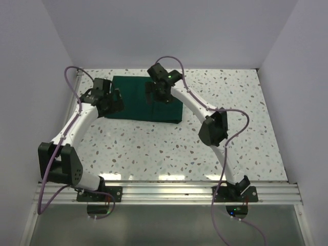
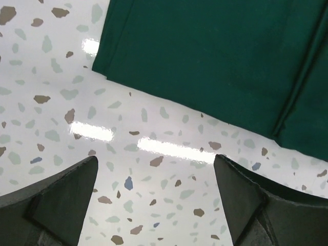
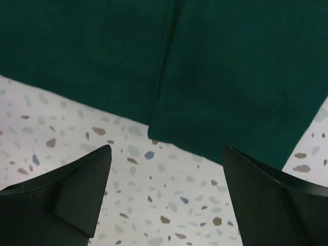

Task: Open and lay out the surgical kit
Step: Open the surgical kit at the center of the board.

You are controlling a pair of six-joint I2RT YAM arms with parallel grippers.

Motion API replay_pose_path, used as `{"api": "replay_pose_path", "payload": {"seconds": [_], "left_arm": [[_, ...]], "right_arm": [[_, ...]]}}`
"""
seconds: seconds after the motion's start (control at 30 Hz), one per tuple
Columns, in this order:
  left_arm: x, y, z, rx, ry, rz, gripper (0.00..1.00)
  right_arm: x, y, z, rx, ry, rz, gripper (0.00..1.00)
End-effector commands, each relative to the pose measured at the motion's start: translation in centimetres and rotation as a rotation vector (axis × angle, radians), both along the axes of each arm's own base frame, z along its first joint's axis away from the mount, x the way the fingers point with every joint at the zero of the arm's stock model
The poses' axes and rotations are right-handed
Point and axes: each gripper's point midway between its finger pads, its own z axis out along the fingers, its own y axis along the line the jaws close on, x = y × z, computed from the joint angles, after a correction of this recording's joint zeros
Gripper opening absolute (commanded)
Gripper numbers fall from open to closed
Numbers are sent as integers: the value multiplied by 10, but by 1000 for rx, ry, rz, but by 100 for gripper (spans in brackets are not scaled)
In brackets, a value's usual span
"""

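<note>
The surgical kit (image 1: 136,100) is a folded dark green cloth bundle lying flat at the back middle of the speckled table. My left gripper (image 1: 114,100) hovers at the bundle's left edge. Its fingers are spread wide over bare table (image 2: 155,158), with the cloth's edge (image 2: 205,51) just ahead of them and nothing between them. My right gripper (image 1: 154,94) hangs over the bundle's upper middle. It is open too (image 3: 166,147), above bare table beside a cloth edge. A fold seam runs down the green cloth (image 3: 102,51) ahead of it.
White walls (image 1: 36,77) close in the table on the left, back and right. An aluminium rail (image 1: 169,192) with both arm bases runs along the near edge. Purple cables (image 1: 69,77) loop off both arms.
</note>
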Motion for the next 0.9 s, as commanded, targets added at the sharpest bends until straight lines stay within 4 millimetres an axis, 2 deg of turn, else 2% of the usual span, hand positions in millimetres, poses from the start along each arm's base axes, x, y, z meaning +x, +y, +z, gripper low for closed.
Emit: {"api": "replay_pose_path", "payload": {"seconds": [0.0, 0.1, 0.3, 0.47, 0.57, 0.6, 0.67, 0.7, 0.73, 0.77, 0.87], "left_arm": [[-15, -12, 7, -71, -12, -27, 100], [-25, -13, 6, -77, 1, -44, 100], [-38, -13, 9, -75, 1, -80, 100], [-42, -11, 8, -51, 17, -108, 100], [-44, -13, 8, -61, 23, -116, 99], [-45, -15, 6, -72, 26, -120, 99], [-46, -19, 4, -90, 28, -130, 99], [-47, -19, 1, -90, 34, -133, 99], [-48, -20, 0, -87, 37, -136, 99], [-47, -21, -1, -86, 40, -137, 99], [-46, -27, -2, -87, 41, -157, 98]], "right_arm": [[0, 2, -17, -84, 2, -26, 91], [-3, 9, -43, -97, 32, -36, 90], [-18, 32, -76, -156, 41, 3, 88], [-34, 36, -107, -224, 71, 8, 81], [-39, 29, -123, -262, 98, -10, 61], [-40, 27, -124, -272, 101, -12, 47], [-39, 24, -122, -284, 94, -15, 34], [-38, 22, -121, -290, 88, -17, 20], [-37, 21, -119, -295, 81, -19, 14], [-35, 19, -114, -298, 70, -25, 3], [-33, 13, -105, -298, 61, -38, 0]]}}
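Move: The near end of the kit's middle fold, a doubled lip of green cloth, lies about 13 cm below the right hand, some 4 cm back and 3 cm to its left. At the same height, the kit's near right corner is about 5 cm back and 12 cm to the right of this hand, and its near left corner about 2 cm back and 28 cm to the left. From the left hand, that fold end is roughly 16 cm to the right, 2 cm ahead and 12 cm below. The right hand sinks about 12 cm with open fingers, almost straight down at first, then also easing back and left to the near end of the kit's middle fold, while the wrist tilts some 15 degrees so the fingers lose their leftward slant. Low over the board its fingers shut and pinch the lip of cloth at that fold end, while the open left hand draws back about 5 cm, clear of the kit's near edge. ##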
